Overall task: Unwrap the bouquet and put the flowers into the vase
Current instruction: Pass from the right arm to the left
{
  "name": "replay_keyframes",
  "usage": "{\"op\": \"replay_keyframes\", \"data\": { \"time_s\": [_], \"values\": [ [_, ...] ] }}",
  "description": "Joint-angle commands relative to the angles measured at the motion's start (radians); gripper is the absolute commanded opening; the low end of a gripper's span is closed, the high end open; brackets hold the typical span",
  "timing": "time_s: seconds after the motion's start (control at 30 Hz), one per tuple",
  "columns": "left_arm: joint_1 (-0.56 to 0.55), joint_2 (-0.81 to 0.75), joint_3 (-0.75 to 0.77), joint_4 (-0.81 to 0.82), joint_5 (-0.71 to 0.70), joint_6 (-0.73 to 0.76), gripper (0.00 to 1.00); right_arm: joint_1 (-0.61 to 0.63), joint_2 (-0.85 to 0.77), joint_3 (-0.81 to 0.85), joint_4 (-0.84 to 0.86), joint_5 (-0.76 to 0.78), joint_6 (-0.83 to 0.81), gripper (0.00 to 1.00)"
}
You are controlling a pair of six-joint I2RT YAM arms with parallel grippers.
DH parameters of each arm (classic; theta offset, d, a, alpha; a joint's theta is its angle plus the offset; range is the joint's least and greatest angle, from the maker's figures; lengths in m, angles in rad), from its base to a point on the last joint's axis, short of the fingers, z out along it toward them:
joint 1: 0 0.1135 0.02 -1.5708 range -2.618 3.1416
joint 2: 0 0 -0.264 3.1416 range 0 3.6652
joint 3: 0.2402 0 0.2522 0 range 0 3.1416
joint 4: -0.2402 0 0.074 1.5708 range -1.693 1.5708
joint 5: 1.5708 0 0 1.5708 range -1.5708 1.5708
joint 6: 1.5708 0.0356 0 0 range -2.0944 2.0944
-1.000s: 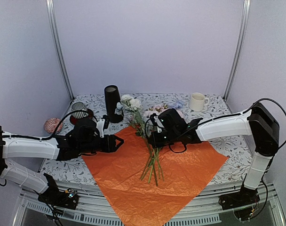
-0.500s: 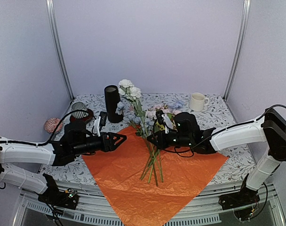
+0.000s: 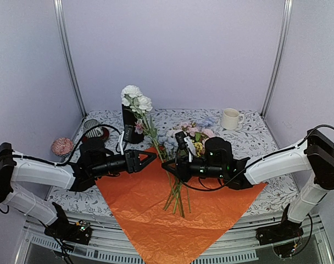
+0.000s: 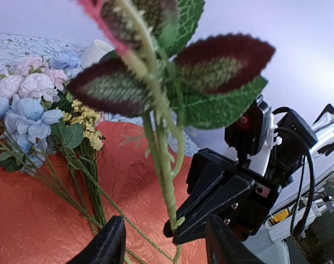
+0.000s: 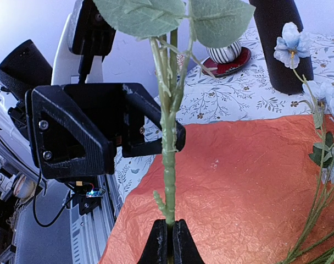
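Note:
My right gripper is shut on the lower end of a green flower stem, holding it upright. Its white blooms stand in front of the black vase. My left gripper is open, its fingers apart on either side of that stem without touching it. The bouquet lies unwrapped. The other flowers lie on the spread orange sheet, with pastel heads toward the back.
A white mug stands at the back right. A striped cup on a red saucer sits left of the vase. A pink ball rests at the table's left edge. The orange sheet overhangs the front edge.
The right gripper has swung the white-flowered stem up and leftward, so its blooms now stand in front of the vase. The left gripper has reached right until its fingers flank the stem.

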Motion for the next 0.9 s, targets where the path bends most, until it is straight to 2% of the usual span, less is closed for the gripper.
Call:
{"op": "replay_keyframes", "data": {
  "time_s": [0.0,0.13,0.33,0.5,0.57,0.67,0.73,0.87],
  "values": [
    [-0.011,0.015,0.047,0.074,0.036,0.007,0.51,0.013,-0.028,0.003,0.069,-0.031,-0.028,0.04],
    [-0.013,0.020,0.056,0.071,0.038,0.012,0.45,0.021,-0.026,0.004,0.081,-0.047,-0.034,0.04],
    [-0.012,0.041,0.075,0.042,0.039,0.012,0.30,0.024,-0.015,0.015,0.082,-0.062,-0.039,0.04],
    [-0.013,0.060,0.088,0.029,0.044,0.010,0.29,0.026,-0.012,0.019,0.084,-0.072,-0.039,0.04],
    [-0.012,0.061,0.091,0.028,0.045,0.012,0.22,0.026,-0.014,0.019,0.083,-0.072,-0.040,0.04],
    [-0.012,0.052,0.097,0.005,0.039,0.025,0.09,0.026,-0.021,0.013,0.078,-0.060,-0.045,0.11],
    [-0.011,0.036,0.106,-0.035,0.024,0.045,0.02,0.026,-0.040,-0.005,0.078,-0.033,-0.050,0.22],
    [-0.010,-0.015,0.124,-0.147,-0.027,0.107,0.00,0.025,-0.107,-0.061,0.088,0.023,-0.070,0.30]
  ]
}}
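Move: The bare stretch of stem under the leaves is just off the left fingertips, about 2 cm to the left hand's right, 1 ahead and 2 above. From the right hand, already pinching this stem lower down, that stretch is roughly 3 cm left and 6 above, level fore and aft. The vase is some 20 cm ahead of the left hand, 10 to its left and 7 below; the remaining blossoms lie 17 ahead, 14 right and 15 below. The left fingers close from half open to a pinch on the stem just below its leaves, as that hand rises and reaches right about 1.5 cm each way. The right hand keeps its grip while easing back some 1.5 cm and up about 1, then, once the left is shut, parts its fingers slightly and lets go of the lower stem. ##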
